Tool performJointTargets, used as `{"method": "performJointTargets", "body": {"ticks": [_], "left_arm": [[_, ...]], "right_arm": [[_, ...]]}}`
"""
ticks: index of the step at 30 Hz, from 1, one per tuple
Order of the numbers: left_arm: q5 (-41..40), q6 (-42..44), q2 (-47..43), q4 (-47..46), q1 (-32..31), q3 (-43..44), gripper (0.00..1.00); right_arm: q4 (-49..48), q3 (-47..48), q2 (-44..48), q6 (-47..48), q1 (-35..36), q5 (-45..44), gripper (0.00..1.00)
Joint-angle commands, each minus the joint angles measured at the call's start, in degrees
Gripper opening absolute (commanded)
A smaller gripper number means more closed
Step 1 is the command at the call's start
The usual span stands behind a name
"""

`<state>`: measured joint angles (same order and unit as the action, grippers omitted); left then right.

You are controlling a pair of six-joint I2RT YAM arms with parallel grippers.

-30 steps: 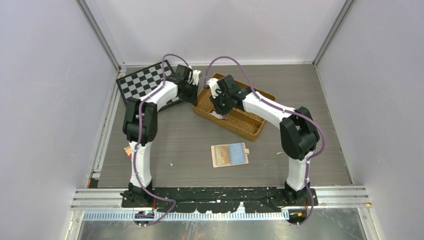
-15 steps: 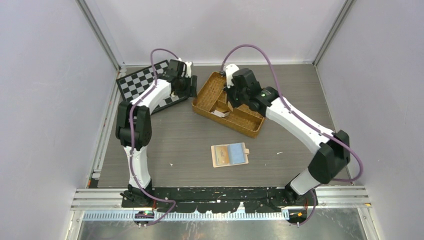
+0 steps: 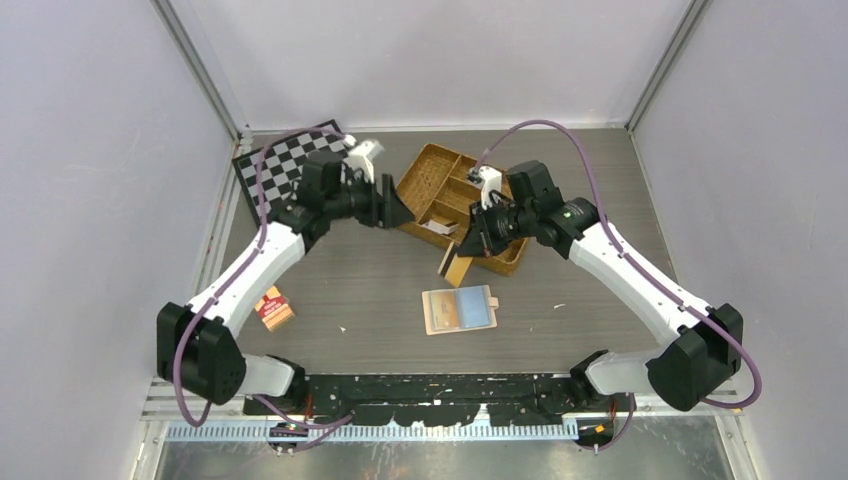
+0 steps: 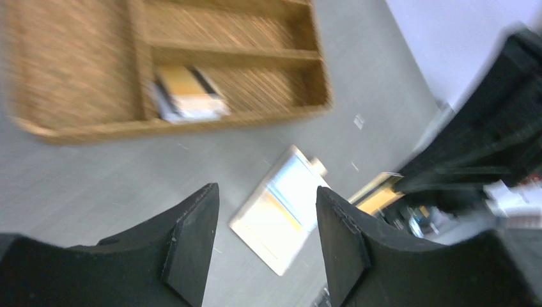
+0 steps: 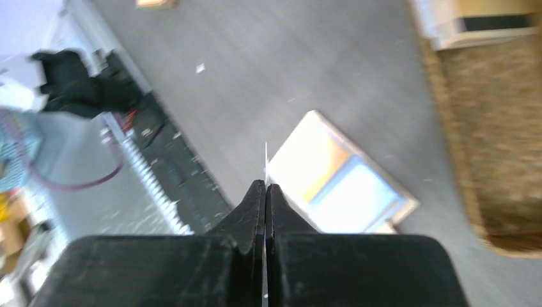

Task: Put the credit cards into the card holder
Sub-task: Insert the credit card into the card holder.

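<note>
The card holder (image 3: pixel 460 309) lies open and flat on the table, showing an orange-tan card on its left half and a blue one on its right. My right gripper (image 3: pixel 468 243) hangs well above and behind it, shut on an orange-tan credit card (image 3: pixel 455 267) that tilts down toward the table. In the right wrist view that card (image 5: pixel 265 157) is a thin edge between the closed jaws of the right gripper (image 5: pixel 265 185), with the card holder (image 5: pixel 339 182) beyond. My left gripper (image 3: pixel 395 211) is open and empty near the tray's left side. Through the gap of the left gripper (image 4: pixel 265 192) I see the card holder (image 4: pixel 281 211).
A woven wicker divided tray (image 3: pixel 425 176) stands behind the holder, with a few flat items (image 4: pixel 188 96) in one compartment. A chessboard (image 3: pixel 280 165) lies at the back left. A small red-brown packet (image 3: pixel 272 306) sits near the left arm's elbow.
My right gripper has come out of the tray holding the orange-tan card and moved toward the holder. The left arm swung away from the chessboard toward the tray, and its gripper opened.
</note>
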<state>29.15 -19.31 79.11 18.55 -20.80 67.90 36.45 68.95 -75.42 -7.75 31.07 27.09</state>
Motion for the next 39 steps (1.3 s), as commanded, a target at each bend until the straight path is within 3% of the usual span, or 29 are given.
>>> {"method": "performJointTargets", "body": {"ticks": [1, 5, 14, 18, 22, 23, 28, 33, 39], "left_arm": [[17.83, -7.42, -4.80, -10.00, -5.10, -8.92, 0.59], [27.61, -9.38, -7.35, -11.92, -9.04, -12.76, 0.59], [34.35, -9.78, -10.05, -11.38, -13.84, -16.54, 0.58], [34.01, -9.83, -9.41, -11.37, -14.72, -16.50, 0.40], [32.94, -9.72, -8.56, -11.45, -15.83, -17.01, 0.06], [32.08, -9.82, -8.66, -11.66, -16.04, -17.44, 0.00], [23.59, -13.76, -10.33, -15.99, -16.21, -22.33, 0.00], [11.07, -23.45, -10.80, -24.71, -16.58, -30.10, 0.00], [3.59, -35.11, -5.74, -36.66, -17.60, -37.93, 0.00]], "right_arm": [[-0.44, -1.87, 2.71, -4.51, 0.35, 20.33, 0.00], [1.14, -2.08, 2.56, -5.04, 0.39, 25.79, 0.00], [3.07, -1.70, 1.84, -4.65, 0.48, 29.86, 0.01], [3.66, -1.27, 1.60, -4.48, 0.46, 30.12, 0.01], [3.98, -1.43, 1.84, -4.29, 0.43, 28.91, 0.01], [4.09, -1.49, 1.97, -4.36, 0.47, 27.89, 0.06], [4.25, -3.72, 5.23, -7.29, 0.41, 14.43, 0.43], [2.38, -10.10, 9.65, -14.70, 0.12, 2.23, 0.54], [-3.59, -23.22, 13.26, -25.38, 0.11, -6.55, 0.54]]}}
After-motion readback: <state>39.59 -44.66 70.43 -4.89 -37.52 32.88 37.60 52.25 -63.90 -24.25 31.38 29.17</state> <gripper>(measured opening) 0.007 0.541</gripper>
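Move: For the left gripper, the credit card to be taken is about 10 cm back, 9 cm to its right and slightly lower. The right gripper already holds that card, its middle roughly 3 cm back and 3 cm left of the fingers. From the right hand, the open card holder lies on the table about 12 cm back, nearly straight in line sideways and some 18 cm below; the wicker tray's middle is about 11 cm ahead, 1 cm left and 17 cm down. Bring the left gripper back about 19 cm and right, turning clockwise, and shut its fingers on the credit card's striped end. Meanwhile draw the right hand back some 9 cm with the card, then open it once the left has closed and move it right and down, clear of the card. Lower the left hand about 10 cm towards the card holder, tipping its fingers down. ##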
